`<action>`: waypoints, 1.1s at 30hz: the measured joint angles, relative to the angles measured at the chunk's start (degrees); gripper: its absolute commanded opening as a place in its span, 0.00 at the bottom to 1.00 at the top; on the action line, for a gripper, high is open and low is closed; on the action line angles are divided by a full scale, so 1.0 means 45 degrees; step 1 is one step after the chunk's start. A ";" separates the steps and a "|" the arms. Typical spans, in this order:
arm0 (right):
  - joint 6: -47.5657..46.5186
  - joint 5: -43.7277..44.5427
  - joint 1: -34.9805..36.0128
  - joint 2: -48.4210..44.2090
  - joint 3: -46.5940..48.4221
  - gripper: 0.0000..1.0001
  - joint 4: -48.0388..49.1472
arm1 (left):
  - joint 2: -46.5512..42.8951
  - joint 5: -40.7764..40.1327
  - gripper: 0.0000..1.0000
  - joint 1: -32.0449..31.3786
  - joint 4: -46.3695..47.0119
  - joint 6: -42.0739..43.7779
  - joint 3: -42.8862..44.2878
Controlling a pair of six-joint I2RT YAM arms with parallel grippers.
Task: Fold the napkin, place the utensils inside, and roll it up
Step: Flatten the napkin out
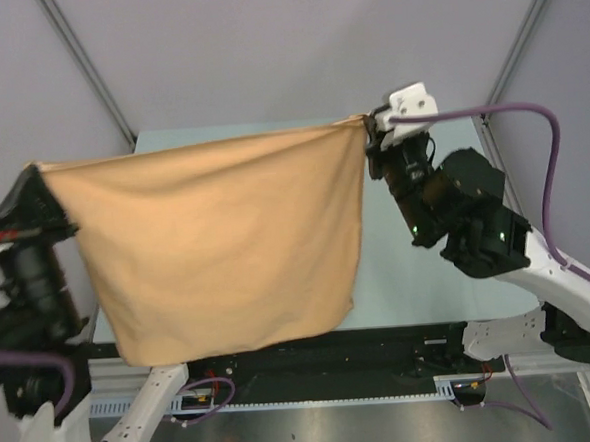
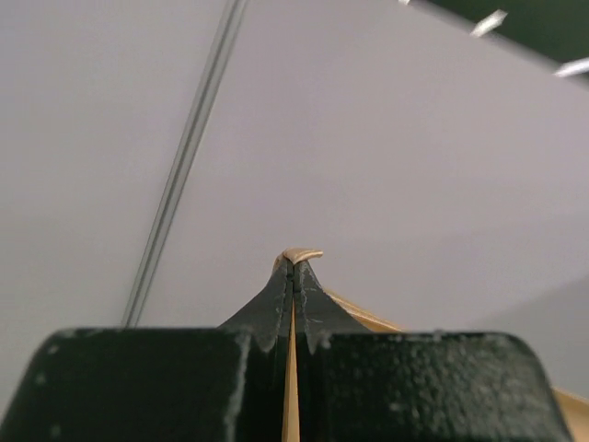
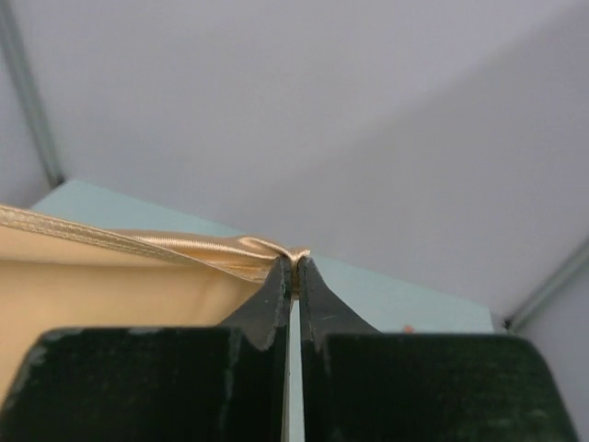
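Observation:
The peach-orange napkin (image 1: 226, 245) hangs spread out as a wide sheet above the table, stretched between my two grippers by its upper corners. My left gripper (image 1: 33, 169) is shut on the left corner. In the left wrist view a sliver of napkin (image 2: 302, 254) pokes out past the left gripper (image 2: 294, 267). My right gripper (image 1: 367, 121) is shut on the right corner, where the hem of the napkin (image 3: 184, 247) bunches at the right gripper (image 3: 293, 262). The utensils are not clearly seen. Only a tiny red-orange speck (image 3: 406, 328) shows on the table, too small to identify.
The pale green table (image 1: 418, 274) lies under and behind the hanging cloth, which covers most of it from above. Grey walls with slanted frame poles (image 1: 90, 68) enclose the back. A purple cable (image 1: 542, 166) loops over the right arm.

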 measured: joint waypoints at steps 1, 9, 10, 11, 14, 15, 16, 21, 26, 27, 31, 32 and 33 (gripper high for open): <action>0.0593 -0.0447 -0.0860 0.0073 0.0049 0.00 -0.0398 | 0.0335 -0.0092 0.00 0.0000 0.0185 0.0010 -0.0471; 0.4532 -0.6441 -0.8058 0.2327 -0.1491 0.00 -0.1545 | 0.5479 -0.0461 0.00 0.0311 0.1540 -0.0083 -0.4449; 0.4775 -0.7033 -0.8587 0.2909 -0.1647 0.00 -0.1501 | 0.6227 -0.0413 0.00 0.0457 0.1724 -0.0170 -0.4629; 0.5056 -0.7800 -0.9136 0.3832 -0.1734 0.00 -0.1447 | 0.6946 -0.0364 0.00 0.0602 0.1885 -0.0257 -0.4673; 0.5688 -0.9627 -1.0326 0.6883 -0.1535 0.00 -0.0996 | 0.9782 -0.0068 0.06 0.1141 0.2555 -0.0597 -0.4459; 0.5955 -1.0195 -1.0656 0.8058 -0.1093 0.08 -0.1078 | 1.0860 0.0015 0.32 0.1316 0.2472 -0.0724 -0.4070; 0.6144 -1.0656 -1.0899 0.9097 -0.0593 0.21 -0.1083 | 1.1876 0.0151 0.52 0.1467 0.2341 -0.0772 -0.3575; 0.7354 -1.3270 -1.2201 1.3988 0.3793 0.66 -0.2001 | 1.7277 0.1069 0.99 0.2195 0.0039 -0.1365 0.1574; 0.7859 -1.4649 -1.2983 1.4484 0.5629 0.68 -0.2735 | 1.7957 0.1778 1.00 0.2390 -0.1972 -0.1486 0.4206; 0.7922 -1.4736 -1.3066 1.4222 0.5629 0.68 -0.2846 | 1.7840 0.1948 1.00 0.2385 -0.2132 -0.1491 0.4643; 0.7932 -1.5004 -1.3158 1.2196 0.3895 0.67 -0.3128 | 1.6602 0.2861 1.00 0.2380 -0.2487 -0.1486 0.4935; 0.7917 -1.4999 -1.3134 1.1565 0.3235 0.67 -0.3172 | 1.6305 0.3021 1.00 0.2380 -0.2565 -0.1486 0.4867; 0.7912 -1.4940 -1.3070 1.0710 0.2127 0.66 -0.3133 | 1.5747 0.3327 1.00 0.2380 -0.2647 -0.1486 0.4658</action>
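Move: Both hands hold the napkin high by its upper corners. For the left hand, the table spot where its corner goes lies about 37 cm ahead, 3 cm right and 50 cm below. For the right hand, its corner's spot is some 33 cm ahead, 3 cm right and 45 cm below. The orange fork lies about 14 cm right of that right-hand spot and 3 cm nearer; the table's far edge runs roughly 8 cm beyond the spot. Still pinching the napkin's two upper corners, both hands swing it down and forward together, each sinking about 43 cm while reaching roughly 40 cm out, fingers tipping from forward to steeply down. Low over the far part of the table they open and let go of the corners, then rise some 10 cm, easing back a little, the right hand more. ##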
